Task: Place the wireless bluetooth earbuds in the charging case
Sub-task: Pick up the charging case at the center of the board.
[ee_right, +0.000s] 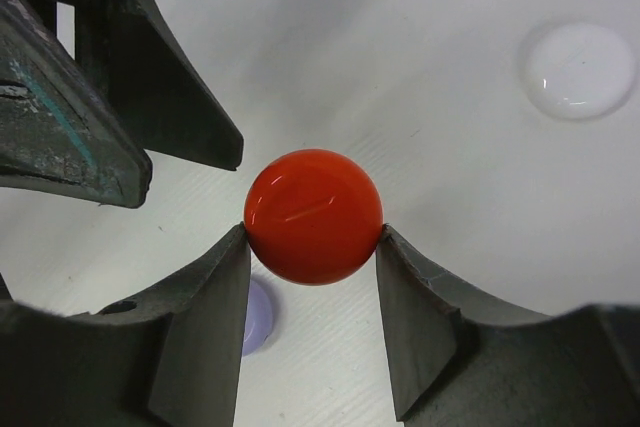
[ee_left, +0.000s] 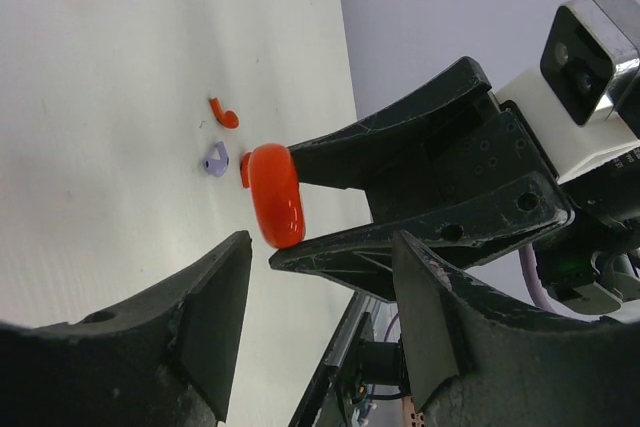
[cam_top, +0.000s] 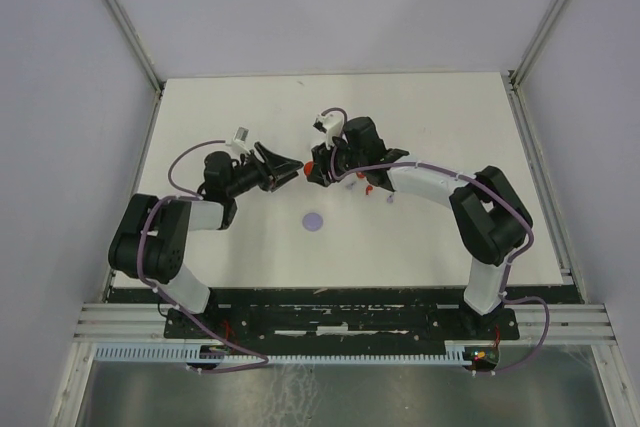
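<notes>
My right gripper [ee_right: 312,237] is shut on a round red charging case [ee_right: 313,215], pinched edge to edge between its fingertips and held above the table. From the left wrist, the red case [ee_left: 275,194] shows edge-on in the right arm's black fingers. The left gripper [ee_left: 322,247] is open and empty, its tips just short of the case. In the top view, the left gripper [cam_top: 290,169] and the right gripper [cam_top: 313,169] meet tip to tip at mid-table. A red earbud [ee_left: 224,113] and a pale purple earbud [ee_left: 216,159] lie on the table beyond the case.
A pale purple disc [cam_top: 314,221] lies on the white table [cam_top: 450,247] in front of the grippers, and shows under the right fingers [ee_right: 256,315]. A white disc [ee_right: 579,69] lies further off. Small earbuds [cam_top: 369,188] are scattered beside the right arm.
</notes>
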Available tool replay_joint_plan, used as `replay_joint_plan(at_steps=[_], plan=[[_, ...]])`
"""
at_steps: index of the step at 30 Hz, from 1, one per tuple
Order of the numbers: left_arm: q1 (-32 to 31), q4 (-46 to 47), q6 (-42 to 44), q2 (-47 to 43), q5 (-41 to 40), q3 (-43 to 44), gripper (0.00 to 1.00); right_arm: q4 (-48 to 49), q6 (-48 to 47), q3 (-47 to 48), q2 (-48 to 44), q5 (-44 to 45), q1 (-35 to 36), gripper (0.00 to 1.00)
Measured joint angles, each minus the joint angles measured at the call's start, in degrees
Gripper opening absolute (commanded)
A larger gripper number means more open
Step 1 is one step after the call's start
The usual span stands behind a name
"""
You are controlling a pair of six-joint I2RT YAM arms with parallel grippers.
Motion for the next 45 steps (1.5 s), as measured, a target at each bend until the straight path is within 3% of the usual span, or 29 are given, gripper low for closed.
replay_joint_plan(at_steps=[21,40,45], plan=[[-2.75,-0.79,0.04,2.56,-0.26,2.91,0.57,0.04,0.37,-0.63,-2.14,-3.13,0.00,0.39],[-3.52,-1.09,0.04,3.04,-1.11,3.48,0.36,0.02,0.35,-0.63,-2.27,-3.61,0.00,0.39],[-3.72,-1.09,0.04,3.19,-1.40,3.52,0.25,-0.15,0.33,-0.63,-2.34,-3.56,-0.02,0.43]])
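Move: The red charging case is already off the board, held between the right gripper's fingertips with its middle about 1 cm to the left of that hand point. From the left hand it lies about 4 cm right, 2 cm ahead and 2 cm lower. On the board some 11 cm below the left hand, the purple case is about 4 cm back and 4 cm right. The nearer red earbud lies roughly 9 cm right, 4 cm ahead of and 10 cm below the right hand. Bring the left gripper about 2.5 cm to the right onto the red charging case, its attitude nearly unchanged, and close its fingers by about half until they pinch the case's free side. Meanwhile keep the right gripper's hold and ease the case up about 1.5 cm and back 1 cm, into place between the left fingers, then hold it there. ##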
